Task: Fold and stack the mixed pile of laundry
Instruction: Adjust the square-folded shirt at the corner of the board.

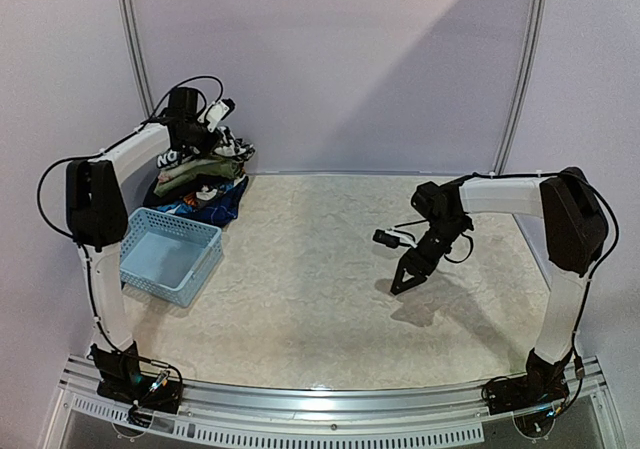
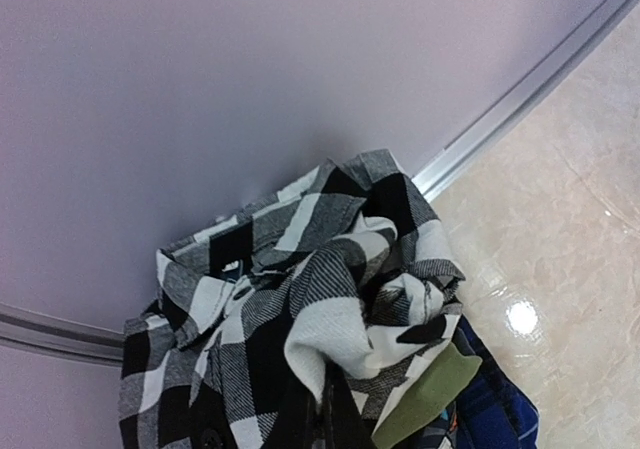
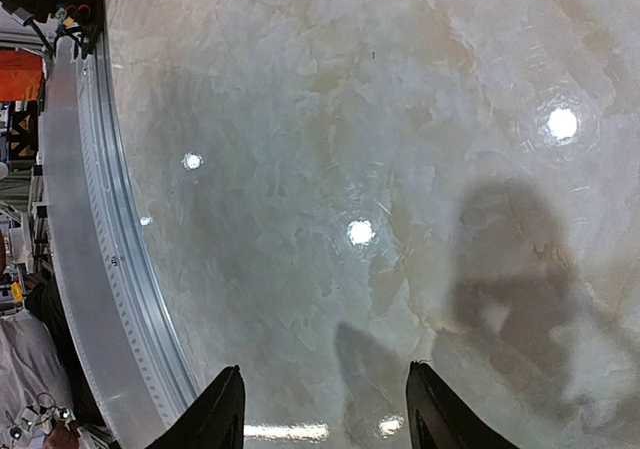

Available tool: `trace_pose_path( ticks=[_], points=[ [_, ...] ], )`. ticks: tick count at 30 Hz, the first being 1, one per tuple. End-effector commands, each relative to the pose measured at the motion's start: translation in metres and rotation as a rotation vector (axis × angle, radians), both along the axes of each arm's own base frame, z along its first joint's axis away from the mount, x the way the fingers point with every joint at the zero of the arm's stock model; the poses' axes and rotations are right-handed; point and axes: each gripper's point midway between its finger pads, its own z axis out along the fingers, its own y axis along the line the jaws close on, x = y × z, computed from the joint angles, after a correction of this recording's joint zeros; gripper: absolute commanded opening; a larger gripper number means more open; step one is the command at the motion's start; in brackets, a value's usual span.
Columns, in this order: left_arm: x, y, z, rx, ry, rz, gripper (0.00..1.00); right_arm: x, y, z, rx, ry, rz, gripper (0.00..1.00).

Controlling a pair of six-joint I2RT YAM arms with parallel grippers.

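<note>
The mixed laundry pile [image 1: 200, 181] lies heaped in the far left corner against the wall. On top is the black-and-white checked shirt [image 2: 300, 299], over an olive-green piece [image 2: 425, 399] and a dark blue printed piece [image 2: 505, 409]. My left gripper [image 1: 205, 134] sits on top of the pile. In the left wrist view the gripper [image 2: 325, 409] is shut on a bunched fold of the checked shirt, with its fingers mostly buried in the cloth. My right gripper [image 1: 405, 279] hovers over bare table right of centre. It is open, and between its fingers [image 3: 228, 409] there is only tabletop.
A light blue perforated basket [image 1: 165, 287] stands in front of the pile at the left, with nothing in it. The back wall and its metal rail [image 2: 520, 99] run close behind the pile. The table's front rail [image 3: 90, 269] shows in the right wrist view.
</note>
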Motion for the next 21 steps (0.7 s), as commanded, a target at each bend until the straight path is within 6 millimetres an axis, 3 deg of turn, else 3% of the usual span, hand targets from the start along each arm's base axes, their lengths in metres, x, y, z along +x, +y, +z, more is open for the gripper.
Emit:
trace_pose_path(
  ticks=[1, 6, 9, 13, 17, 21],
  points=[
    [-0.003, -0.002, -0.048, 0.035, 0.112, -0.005, 0.0, -0.001, 0.002, 0.004, 0.012, -0.02, 0.015, 0.56],
    [-0.006, -0.006, -0.057, 0.039, 0.137, -0.01, 0.0, 0.0, 0.003, 0.002, 0.01, -0.013, 0.016, 0.56],
    [-0.008, -0.008, -0.048, 0.024, 0.132, -0.015, 0.03, 0.0, 0.003, 0.001, 0.01, -0.009, 0.015, 0.56],
    [-0.021, -0.02, -0.028, -0.046, 0.173, -0.061, 0.39, 0.0, 0.003, 0.003, 0.011, -0.012, 0.017, 0.56],
    [-0.024, -0.026, 0.013, -0.192, 0.127, -0.021, 0.63, 0.001, 0.002, 0.014, 0.016, -0.023, 0.029, 0.56],
    [-0.026, -0.03, 0.043, -0.324, 0.107, 0.003, 0.68, 0.015, -0.004, 0.03, 0.024, -0.105, 0.013, 0.57]
  ],
)
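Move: The left hand still pinches a bunched fold at the near right part of the checkered shirt; the shirt's middle is about 2 cm ahead, 3 cm left and 5 cm below. The olive cloth lies beneath, 1 cm back, 2 cm left and 10 cm down; the empty basket sits some 27 cm back, 1 cm left and 17 cm below. From the idle right hand the shirt is about 38 cm ahead, 38 cm left and 11 cm higher. Left hand lowers the pinched fold about 5 cm onto the stack, opens, then rises some 3 cm, drawing back slightly. ##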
